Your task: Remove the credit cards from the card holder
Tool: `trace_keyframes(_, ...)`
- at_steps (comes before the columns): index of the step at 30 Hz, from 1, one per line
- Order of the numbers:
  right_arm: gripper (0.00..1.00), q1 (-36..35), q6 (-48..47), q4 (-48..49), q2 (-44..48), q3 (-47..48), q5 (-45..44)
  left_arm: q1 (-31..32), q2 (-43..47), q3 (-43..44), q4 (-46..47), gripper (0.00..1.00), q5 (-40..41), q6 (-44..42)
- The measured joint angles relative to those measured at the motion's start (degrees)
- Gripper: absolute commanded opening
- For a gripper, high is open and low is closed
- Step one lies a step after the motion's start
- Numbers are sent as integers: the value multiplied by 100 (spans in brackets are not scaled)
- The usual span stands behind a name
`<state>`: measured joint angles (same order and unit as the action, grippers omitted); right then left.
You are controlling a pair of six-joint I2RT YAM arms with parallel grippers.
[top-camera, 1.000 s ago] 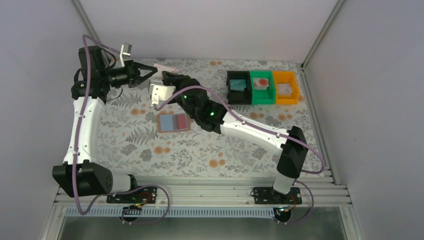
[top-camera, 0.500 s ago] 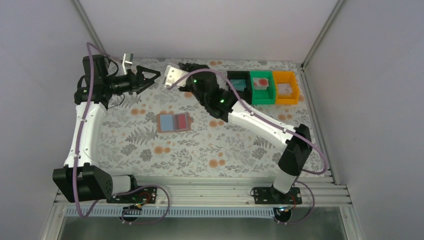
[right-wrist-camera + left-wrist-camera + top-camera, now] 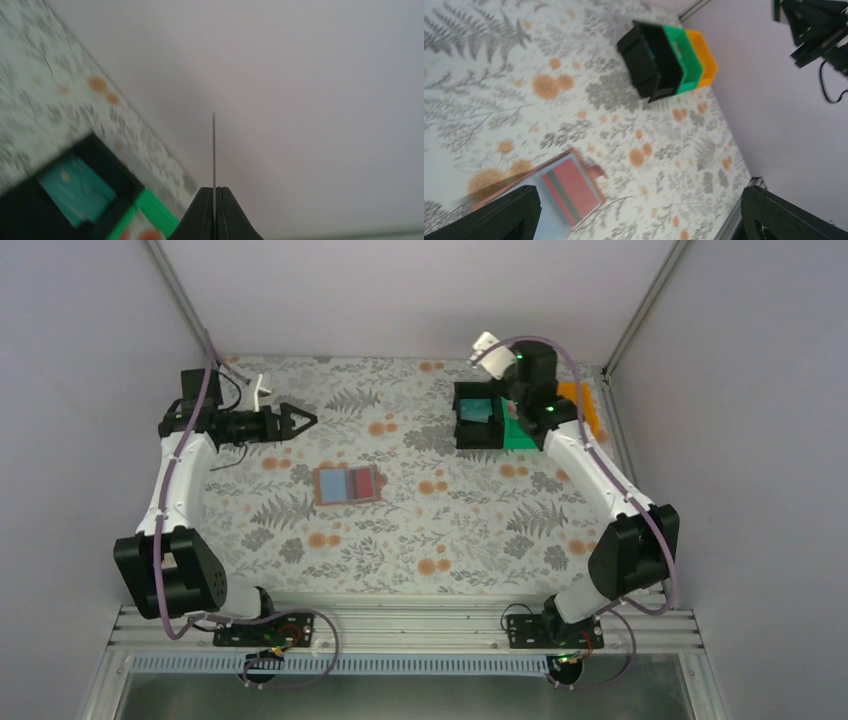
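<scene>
The card holder lies open on the floral table, salmon-edged, with a light blue left half and a red, dark-striped rectangle in its right half; the left wrist view has it low on the left. My left gripper hangs open and empty, up and to the left of the holder, with its fingers wide apart. My right gripper is shut on a whitish credit card, held high over the bins and seen edge-on. A teal card lies in the black bin.
A black bin, a green bin and an orange bin stand in a row at the back right, partly covered by my right arm. A white card with a red mark lies in the green bin. Grey walls close in the table.
My left gripper opened and moved down. My right gripper closed on the whitish card and swung it from beside the left gripper rightwards to above the bins.
</scene>
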<state>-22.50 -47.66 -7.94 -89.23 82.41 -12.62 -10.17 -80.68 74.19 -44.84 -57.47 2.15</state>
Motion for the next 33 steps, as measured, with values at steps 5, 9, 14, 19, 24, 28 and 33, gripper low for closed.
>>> trace_keyframes(5, 4, 1196, -577, 254, 2, -857, 629, -20, -116, -393, -68, 100, 404, -822)
trace_keyframes(9, 4, 1910, -1226, 492, -44, -1440, 984, -184, -214, -557, -63, 100, 551, -1333)
trace_keyframes(14, 4, 2841, -2094, 1080, -400, -1565, 1567, -444, -457, -710, -87, 100, 667, -1799)
trace_keyframes(19, 4, 3296, -3136, 1248, -1158, -1287, 1891, -474, -542, -713, -116, 100, 730, -2092)
trace_keyframes(24, 4, 3434, -4087, 1261, -1725, -1154, 2133, -474, -546, -713, -149, 100, 758, -2304)
trace_keyframes(28, 4, 3591, -4701, 1239, -1731, -1163, 2396, -479, -601, -713, -164, 100, 761, -2404)
trace_keyframes(33, 4, 3849, -5346, 1217, -1646, -1259, 2667, -479, -721, -713, -186, 100, 785, -2446)
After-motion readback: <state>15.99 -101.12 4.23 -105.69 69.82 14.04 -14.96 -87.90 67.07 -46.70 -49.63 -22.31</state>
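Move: The right hand holds a card; the orange bin lies about 19 cm to its right, 11 cm ahead and 32 cm below. At that depth and equally far ahead, the green bin is some 6 cm right and the black bin 6 cm left. From the empty left hand, the card holder is roughly 9 cm right, 5 cm ahead and 27 cm down; the orange bin, about 68 cm right, 23 cm ahead and 26 cm down. Right hand carries its card about 25 cm right and 20 down towards the orange bin, left hand sinking. ##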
